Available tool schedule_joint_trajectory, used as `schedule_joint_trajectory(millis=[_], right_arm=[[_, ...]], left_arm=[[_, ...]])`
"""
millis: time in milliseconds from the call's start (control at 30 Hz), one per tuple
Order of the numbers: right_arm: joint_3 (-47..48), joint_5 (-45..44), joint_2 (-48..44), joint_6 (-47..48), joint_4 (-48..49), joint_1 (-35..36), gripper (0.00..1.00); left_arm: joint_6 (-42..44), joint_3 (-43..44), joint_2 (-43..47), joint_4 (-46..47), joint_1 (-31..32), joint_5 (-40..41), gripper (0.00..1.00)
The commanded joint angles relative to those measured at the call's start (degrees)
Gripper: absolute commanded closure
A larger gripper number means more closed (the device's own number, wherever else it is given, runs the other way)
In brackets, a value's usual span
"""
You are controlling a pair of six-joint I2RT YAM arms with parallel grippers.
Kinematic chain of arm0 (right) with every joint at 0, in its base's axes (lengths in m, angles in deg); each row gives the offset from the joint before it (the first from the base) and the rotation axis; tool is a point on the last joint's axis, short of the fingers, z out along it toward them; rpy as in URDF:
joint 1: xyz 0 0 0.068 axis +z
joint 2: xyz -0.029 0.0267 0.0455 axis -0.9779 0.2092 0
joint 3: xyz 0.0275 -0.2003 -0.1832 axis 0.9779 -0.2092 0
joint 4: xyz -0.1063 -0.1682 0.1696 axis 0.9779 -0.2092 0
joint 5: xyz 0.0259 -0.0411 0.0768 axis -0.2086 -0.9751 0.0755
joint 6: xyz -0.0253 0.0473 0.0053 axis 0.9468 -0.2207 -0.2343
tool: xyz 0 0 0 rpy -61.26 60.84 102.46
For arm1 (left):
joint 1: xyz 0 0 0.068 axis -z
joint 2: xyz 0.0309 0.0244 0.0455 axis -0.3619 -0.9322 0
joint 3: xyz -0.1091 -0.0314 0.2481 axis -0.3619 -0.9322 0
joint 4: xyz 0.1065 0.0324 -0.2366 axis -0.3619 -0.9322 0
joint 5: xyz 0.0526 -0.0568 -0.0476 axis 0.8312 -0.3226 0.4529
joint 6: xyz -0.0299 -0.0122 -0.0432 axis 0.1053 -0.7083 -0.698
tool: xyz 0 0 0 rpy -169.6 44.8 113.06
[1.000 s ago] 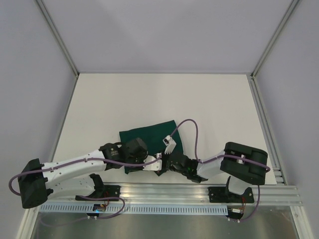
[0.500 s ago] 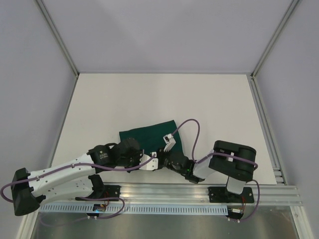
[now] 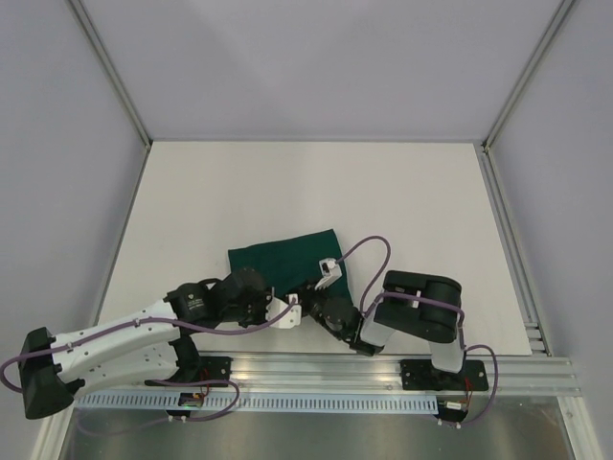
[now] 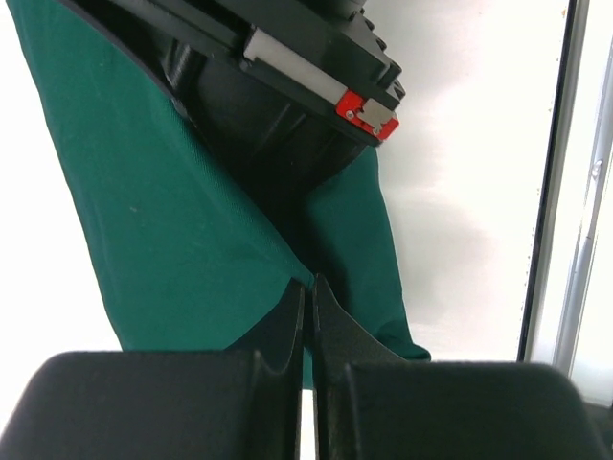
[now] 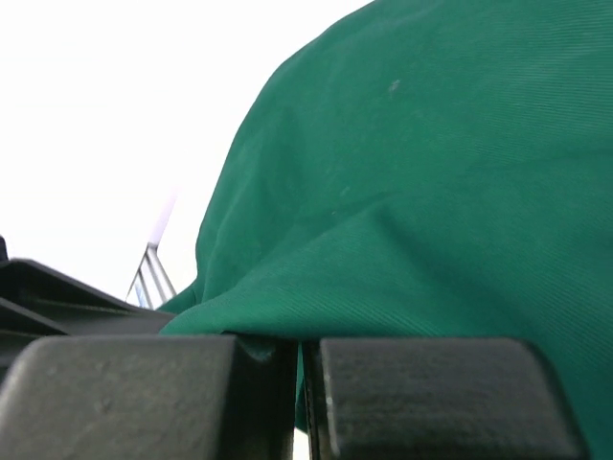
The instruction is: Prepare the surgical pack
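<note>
The surgical pack shows only as a dark green cloth, lying in a folded rectangle near the table's front edge. My left gripper reaches in from the left at the cloth's near edge. In the left wrist view its fingers are shut on the edge of the green cloth. My right gripper comes in from the right, close beside the left one, and its black body fills the top of the left wrist view. Its jaws are shut on a fold of the cloth. The cloth's near edge is hidden under both wrists.
An aluminium rail carrying both arm bases runs along the near table edge. Metal frame posts and grey walls enclose the white table. A metal strip borders the table on the right of the left wrist view.
The fingers of both grippers have moved slightly away from the near edge. The left gripper has finished closing on the cloth edge. The cloth's far part has hardly moved.
</note>
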Motion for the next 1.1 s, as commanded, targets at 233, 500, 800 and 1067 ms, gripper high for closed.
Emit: schedule_joint_trajectory(millis=[233, 500, 800, 1067], right_arm=[[-5.8, -22.9, 3.7, 2.9, 7.6, -2.5, 1.0], [-6.0, -20.4, 3.4, -2.4, 5.2, -6.6, 1.0], [1.4, -9.6, 1.6, -7.4, -5.6, -4.9, 0.99], [1.1, -10.7, 8.5, -12.9, 5.1, -9.7, 0.99]], left_arm=[[0.5, -4.0, 3.6, -1.5, 0.4, -2.4, 1.0], [0.9, -5.2, 3.9, -0.9, 0.4, -1.7, 1.0], [2.0, -3.9, 1.5, 3.9, 0.3, 3.8, 1.0], [2.5, -4.9, 0.7, 2.8, 0.4, 3.0, 1.0]])
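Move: The green wrapped pack lies with its middle about 4 cm ahead of the right hand, level sideways and some 3 cm lower; from the left hand, which already pinches a fold of it, that middle is roughly 9 cm ahead, 3 cm right and 7 cm below. From the right hand, the pack's far right corner is about 17 cm ahead and 11 cm right, its far left corner some 11 cm ahead and 16 cm left, both about 5 cm lower. The green fold stays pinched in the left fingers, which sink nearly 2 cm and ease slightly forward and left. Beneath it, the right hand's shut fingers, still against the cloth, sweep about 4 cm right and 3 cm forward, then another 3 cm or so forward with a small return left, turning some 15 degrees clockwise and working away from the left hand. ##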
